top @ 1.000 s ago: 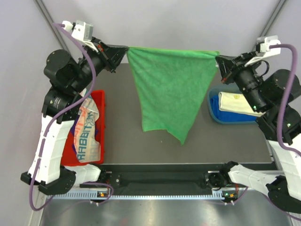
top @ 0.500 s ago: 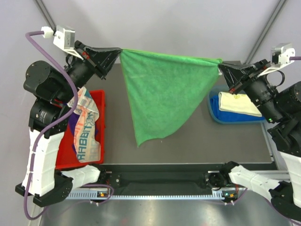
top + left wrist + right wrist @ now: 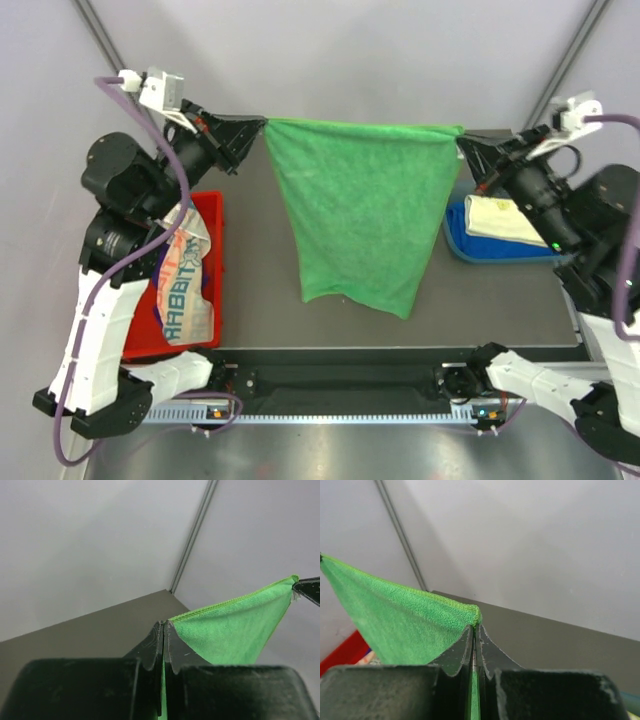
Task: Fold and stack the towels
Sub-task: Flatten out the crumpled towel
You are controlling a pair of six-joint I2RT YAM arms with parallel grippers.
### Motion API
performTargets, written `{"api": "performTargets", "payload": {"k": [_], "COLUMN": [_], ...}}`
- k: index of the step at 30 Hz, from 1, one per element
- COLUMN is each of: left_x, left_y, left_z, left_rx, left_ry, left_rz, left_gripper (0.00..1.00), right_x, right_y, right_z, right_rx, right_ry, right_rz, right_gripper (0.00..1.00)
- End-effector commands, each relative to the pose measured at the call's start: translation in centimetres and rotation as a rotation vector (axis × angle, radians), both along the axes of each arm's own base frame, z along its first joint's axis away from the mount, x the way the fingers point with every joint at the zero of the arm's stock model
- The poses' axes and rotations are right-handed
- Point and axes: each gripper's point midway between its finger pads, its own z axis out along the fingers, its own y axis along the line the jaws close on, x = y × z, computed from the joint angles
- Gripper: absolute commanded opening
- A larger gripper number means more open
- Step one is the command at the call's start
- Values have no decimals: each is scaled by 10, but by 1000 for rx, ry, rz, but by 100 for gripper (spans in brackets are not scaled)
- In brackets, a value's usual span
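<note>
A plain green towel point(image 3: 358, 220) hangs spread in the air over the dark table, stretched by its two top corners. My left gripper point(image 3: 262, 124) is shut on the towel's left corner point(image 3: 176, 621). My right gripper point(image 3: 462, 135) is shut on the right corner point(image 3: 476, 614). The lower edge dangles toward the table's front. A white towel with blue-grey lettering point(image 3: 185, 285) lies heaped in the red tray point(image 3: 211, 215), over a bit of purple cloth. A pale yellow towel point(image 3: 503, 218) lies folded on a blue one point(image 3: 470, 240) at the right.
The red tray stands at the table's left edge beside my left arm. The folded pile sits in a translucent blue bin point(image 3: 452, 206) at the right edge, under my right arm. A black rail point(image 3: 340, 378) runs along the front edge.
Both arms have shifted while holding the towel taut. The cloth swung left half a second ago and now hangs squarer and more level, its top edge straight between the grippers.
</note>
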Motion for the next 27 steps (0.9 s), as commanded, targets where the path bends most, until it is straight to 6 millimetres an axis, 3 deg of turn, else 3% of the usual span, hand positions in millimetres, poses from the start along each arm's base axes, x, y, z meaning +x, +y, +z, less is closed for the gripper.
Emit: {"api": "performTargets", "payload": {"k": [1, 7, 8, 10, 11, 13, 14, 15, 16, 17, 18, 19, 20, 21, 22, 23, 24, 25, 26, 27], "left_x": [25, 86, 95, 122, 131, 164, 174, 199, 210, 221, 241, 254, 263, 283, 293, 302, 319, 326, 332, 345], "left_y": [6, -5, -5, -10, -11, -13, -14, -12, -12, -11, -13, -7, -6, -7, -3, -1, 0, 0, -1, -2], "left_z": [3, -26, -26, -40, -38, -59, -57, -77, -83, -87, -106, -109, -111, -135, -139, -140, -164, -168, -169, -190], "left_rx": [-41, 9, 10, 22, 15, 32, 16, 31, 33, 34, 42, 33, 29, 38, 35, 32, 45, 44, 43, 55], "left_ry": [-19, 27, 13, 32, 15, 48, 39, 74, 81, 82, 111, 103, 102, 139, 135, 131, 165, 162, 156, 186], "left_rz": [88, 166, 182, 199, 199, 214, 213, 225, 233, 239, 239, 251, 253, 257, 258, 267, 275, 276, 270, 274], "left_gripper": [0, 0, 0, 0, 0, 0, 0, 0, 0, 0, 0, 0, 0, 0, 0, 0, 0, 0, 0, 0], "right_x": [42, 99, 118, 136, 157, 174, 196, 203, 214, 236, 247, 256, 277, 287, 296, 316, 325, 334, 350, 357], "right_y": [4, 8, 4, 4, -3, -2, -3, -2, -3, -3, -2, -2, -2, -1, -2, -2, -4, -4, -5, -5], "right_z": [-21, -37, -46, -46, -57, -60, -72, -69, -73, -92, -93, -91, -111, -113, -113, -136, -142, -134, -155, -160], "right_rx": [-68, -81, -85, -65, -70, -66, -68, -66, -67, -80, -78, -76, -85, -81, -77, -88, -91, -80, -91, -91], "right_ry": [33, 58, 80, 72, 94, 89, 106, 96, 97, 131, 123, 114, 148, 136, 130, 172, 180, 149, 180, 184], "right_rz": [-109, -155, -175, -160, -191, -173, -184, -175, -180, -185, -184, -181, -188, -186, -186, -191, -196, -198, -203, -206], "right_gripper": [0, 0, 0, 0, 0, 0, 0, 0, 0, 0, 0, 0, 0, 0, 0, 0, 0, 0, 0, 0]}}
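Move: Both grippers already hold the green towel's upper corners, with its lower hem hanging about 50 cm below and midway between them. The bare far table patch it goes to is roughly 43 cm ahead of the left hand, 14 to its right and 57 below. From the right hand it is 46 ahead, 14 left and 54 below. The clear tray is some 22 cm ahead of the right hand and 31 to its right, at table height; the red bin is about 33 left of the left hand, 3 ahead and well below. Sweep both grippers together forward over the table, some 33 cm and gathering speed at first, while sinking a little over 20 cm towards the far table patch. Keep the towel's corners pinched and the top edge stretched between the hands. Tip both hands down about 20 degrees and turn each inward-pointing gripper straighter ahead. ##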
